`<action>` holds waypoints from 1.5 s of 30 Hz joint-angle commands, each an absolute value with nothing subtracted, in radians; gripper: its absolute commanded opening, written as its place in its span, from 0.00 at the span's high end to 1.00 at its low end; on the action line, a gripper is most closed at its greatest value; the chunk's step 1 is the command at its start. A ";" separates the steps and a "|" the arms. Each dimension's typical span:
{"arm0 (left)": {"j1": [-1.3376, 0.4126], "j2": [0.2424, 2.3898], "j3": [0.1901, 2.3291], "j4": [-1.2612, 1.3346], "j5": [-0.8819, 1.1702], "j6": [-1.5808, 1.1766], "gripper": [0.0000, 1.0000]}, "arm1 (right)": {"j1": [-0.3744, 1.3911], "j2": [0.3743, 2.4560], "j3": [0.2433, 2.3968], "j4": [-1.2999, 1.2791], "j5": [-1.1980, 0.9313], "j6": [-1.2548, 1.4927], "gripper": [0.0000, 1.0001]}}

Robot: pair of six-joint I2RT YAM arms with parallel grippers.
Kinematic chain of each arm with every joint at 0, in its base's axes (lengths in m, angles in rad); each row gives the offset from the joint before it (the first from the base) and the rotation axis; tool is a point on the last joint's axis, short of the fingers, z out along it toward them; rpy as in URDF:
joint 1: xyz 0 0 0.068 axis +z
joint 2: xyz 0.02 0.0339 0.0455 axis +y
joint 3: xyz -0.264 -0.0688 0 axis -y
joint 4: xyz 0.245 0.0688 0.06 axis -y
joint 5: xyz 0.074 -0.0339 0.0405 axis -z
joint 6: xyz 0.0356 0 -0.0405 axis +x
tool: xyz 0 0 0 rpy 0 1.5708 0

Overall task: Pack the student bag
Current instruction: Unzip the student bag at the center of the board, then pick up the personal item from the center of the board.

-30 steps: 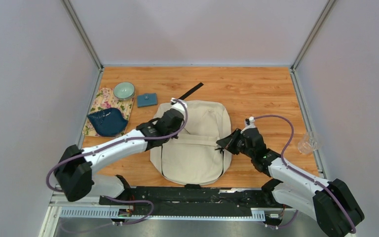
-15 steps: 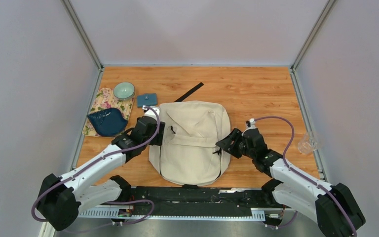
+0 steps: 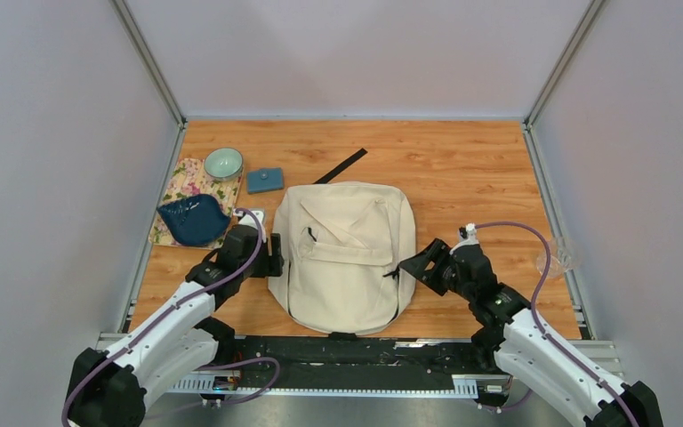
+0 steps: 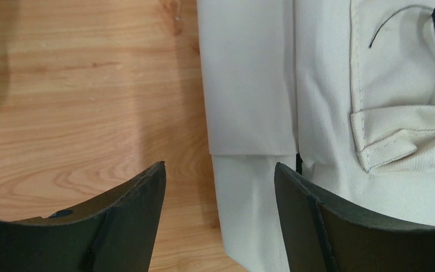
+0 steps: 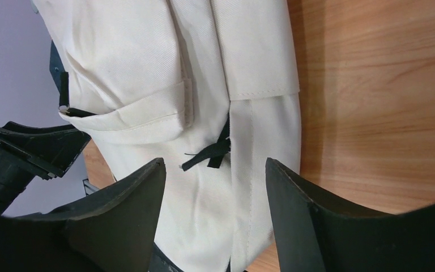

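The student bag, a cream backpack with a front pocket flap and black zipper pulls, lies flat in the middle of the wooden table. My left gripper is open at the bag's left edge. The left wrist view shows the left gripper straddling the side panel of the bag without pinching it. At the bag's right edge my right gripper is open too. In the right wrist view the right gripper has the fabric of the bag and a black zipper pull beyond its spread fingers.
At the far left a floral cloth carries a green bowl and a dark blue dish. A small blue pouch and a black strap lie behind the bag. A clear glass stands at the right rail.
Both grippers went from shut to open and let go of the bag. The left arm drew back from over the bag to its left edge; the right arm backed off rightward. The bag settled flat.
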State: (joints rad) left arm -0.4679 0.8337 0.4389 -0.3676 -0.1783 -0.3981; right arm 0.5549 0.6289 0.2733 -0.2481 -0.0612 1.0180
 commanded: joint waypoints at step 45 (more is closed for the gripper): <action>-0.048 1.699 0.942 0.233 0.012 -0.308 0.18 | 0.551 0.681 0.298 -0.293 -0.063 1.014 0.32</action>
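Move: Up ahead of the left hand lies the blue wallet, about 29 cm forward, 5 cm to the left and 6 cm lower. The green bowl is some 32 cm ahead and 16 cm left of that hand, the navy pouch about 16 cm ahead and 20 cm left; the student bag's middle is around 17 cm to its right, level with it. From the right hand the wallet lies roughly 32 cm ahead and 38 cm left. Leaving the bag's left edge, the left hand arcs forward some 21 cm and a little left towards the blue wallet, hopping up about 9 cm on the way and sinking to its starting height just short of it, turning about 15 degrees counter-clockwise, fingers still wide open. The open right hand eases about 3 cm down and 2 cm back beside the bag's right edge. ##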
